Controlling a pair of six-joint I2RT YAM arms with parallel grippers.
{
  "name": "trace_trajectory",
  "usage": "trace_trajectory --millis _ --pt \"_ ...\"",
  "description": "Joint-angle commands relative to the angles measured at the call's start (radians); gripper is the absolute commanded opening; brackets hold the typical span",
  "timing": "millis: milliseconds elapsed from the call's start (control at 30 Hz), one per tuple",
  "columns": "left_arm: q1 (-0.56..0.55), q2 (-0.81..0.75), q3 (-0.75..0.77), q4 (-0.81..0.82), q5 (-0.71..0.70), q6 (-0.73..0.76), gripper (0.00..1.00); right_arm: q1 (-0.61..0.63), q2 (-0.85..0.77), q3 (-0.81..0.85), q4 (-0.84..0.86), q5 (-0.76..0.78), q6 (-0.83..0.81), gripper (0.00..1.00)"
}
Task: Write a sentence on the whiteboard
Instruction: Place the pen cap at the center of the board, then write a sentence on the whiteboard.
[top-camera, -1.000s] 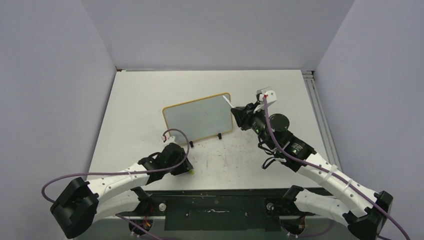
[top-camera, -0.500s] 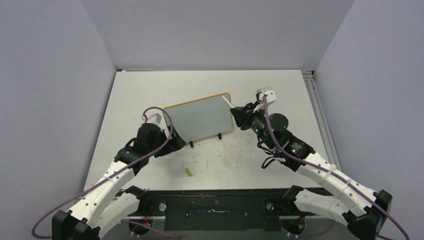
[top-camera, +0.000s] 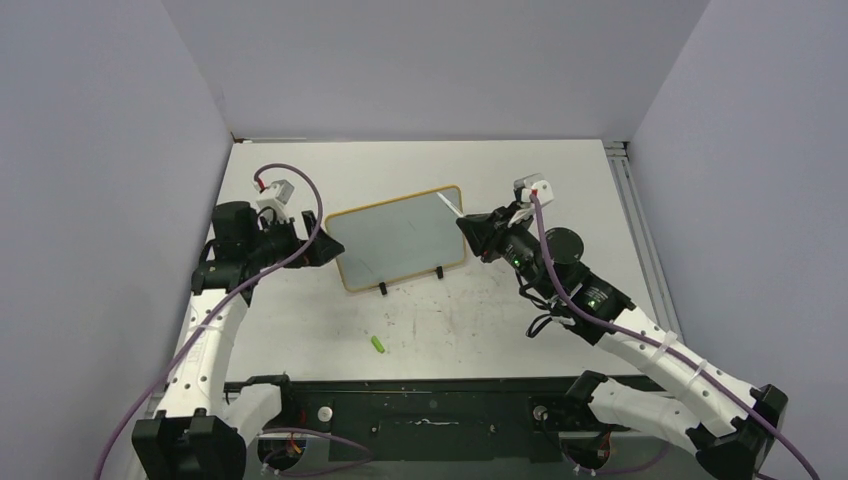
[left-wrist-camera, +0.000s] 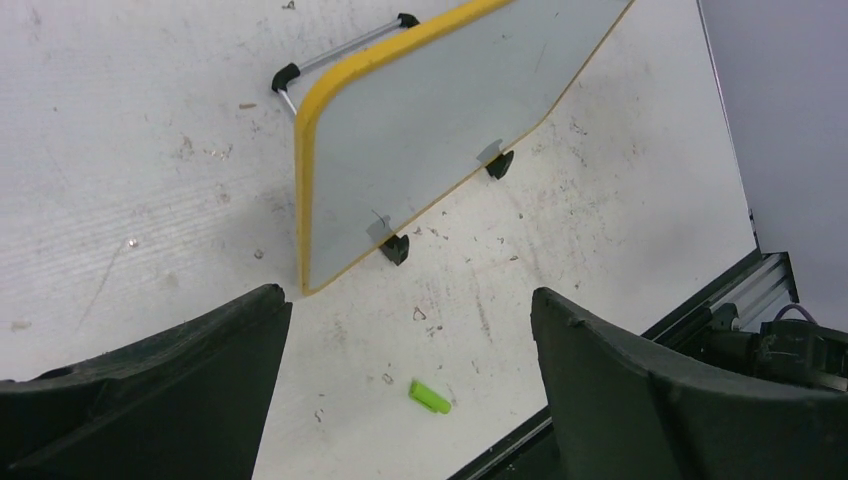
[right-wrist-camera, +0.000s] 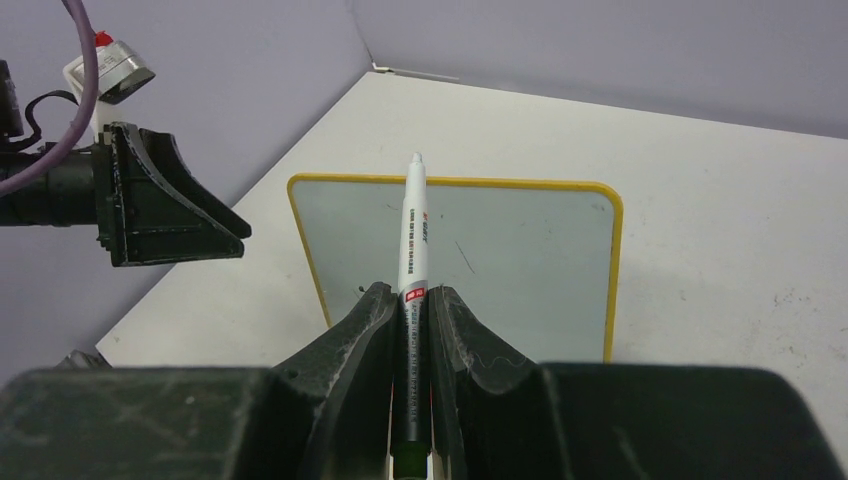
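The whiteboard (top-camera: 395, 240) (left-wrist-camera: 440, 130) (right-wrist-camera: 470, 250) stands tilted on black feet mid-table, with a yellow frame. No sentence shows on it, only a short dark stroke (right-wrist-camera: 465, 258). My right gripper (top-camera: 472, 228) (right-wrist-camera: 405, 292) is shut on a white marker (right-wrist-camera: 413, 230) (top-camera: 452, 203). The marker's tip points at the board's upper edge, at its right end from above. My left gripper (top-camera: 318, 250) (left-wrist-camera: 410, 300) hangs open and empty just left of the board. A green marker cap (top-camera: 378, 344) (left-wrist-camera: 429, 396) lies loose on the table in front of the board.
Grey walls close in the white table (top-camera: 300, 180) on the left, back and right. A metal rail (top-camera: 635, 215) runs along the right edge. A black frame (top-camera: 430, 405) with the arm bases borders the near edge.
My left gripper opened and left the green cap on the table near the front edge. It then swung back and left to beside the board's left end. The right arm barely moved.
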Motion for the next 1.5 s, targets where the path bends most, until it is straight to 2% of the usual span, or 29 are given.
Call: trace_trajectory --millis 0,133,300,433,567,767,1100,1267,1467 --pt "0.04 0.031 0.032 0.153 0.189 0.153 0.89 -0.019 -0.034 0.002 0.067 -0.044 0.007 0.05" --pt "0.076 0.11 0.02 0.266 0.276 0.178 0.87 -0.034 -0.036 -0.005 0.074 -0.093 0.016 0.05" --pt "0.15 0.223 0.042 0.371 0.377 0.134 0.78 -0.047 -0.037 -0.012 0.09 -0.131 0.036 0.05" --pt "0.154 0.288 0.067 0.447 0.432 0.094 0.75 -0.049 -0.03 -0.019 0.108 -0.152 0.046 0.05" --pt "0.153 0.355 0.103 0.45 0.46 0.096 0.72 -0.051 -0.021 -0.021 0.118 -0.173 0.054 0.05" --pt "0.153 0.43 0.145 0.466 0.495 0.083 0.53 -0.053 -0.019 -0.023 0.117 -0.182 0.058 0.05" --pt "0.147 0.429 0.122 0.513 0.531 0.049 0.35 -0.054 -0.01 -0.026 0.113 -0.19 0.065 0.05" --pt "0.145 0.394 0.1 0.414 0.491 0.105 0.29 -0.055 -0.012 -0.035 0.116 -0.191 0.074 0.05" --pt "0.133 0.296 0.012 0.411 0.466 0.106 0.27 -0.055 -0.024 -0.049 0.121 -0.19 0.079 0.05"
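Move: The board's top left corner, the left hand's target, lies about 7 cm ahead of that hand, with no clear sideways offset and roughly level in height. The middle of the board is some 14 cm to the hand's right, 8 ahead and 10 lower; the green cap lies on the table about 11 cm back, 9 right and 20 below. From the right hand, that corner is roughly 10 cm ahead, 24 left and 12 lower. Forward, roughly 8.5 cm, the wide-open left hand reaches level to the board's top left corner, then eases back nearly 2 cm. On the way the wrist turns about 15 degrees clockwise, rolls its left side down a little and lifts the fingertips, while the fingers close to about a quarter open around the yellow frame. The right hand keeps its hold on the pen and turns slightly counter-clockwise. ##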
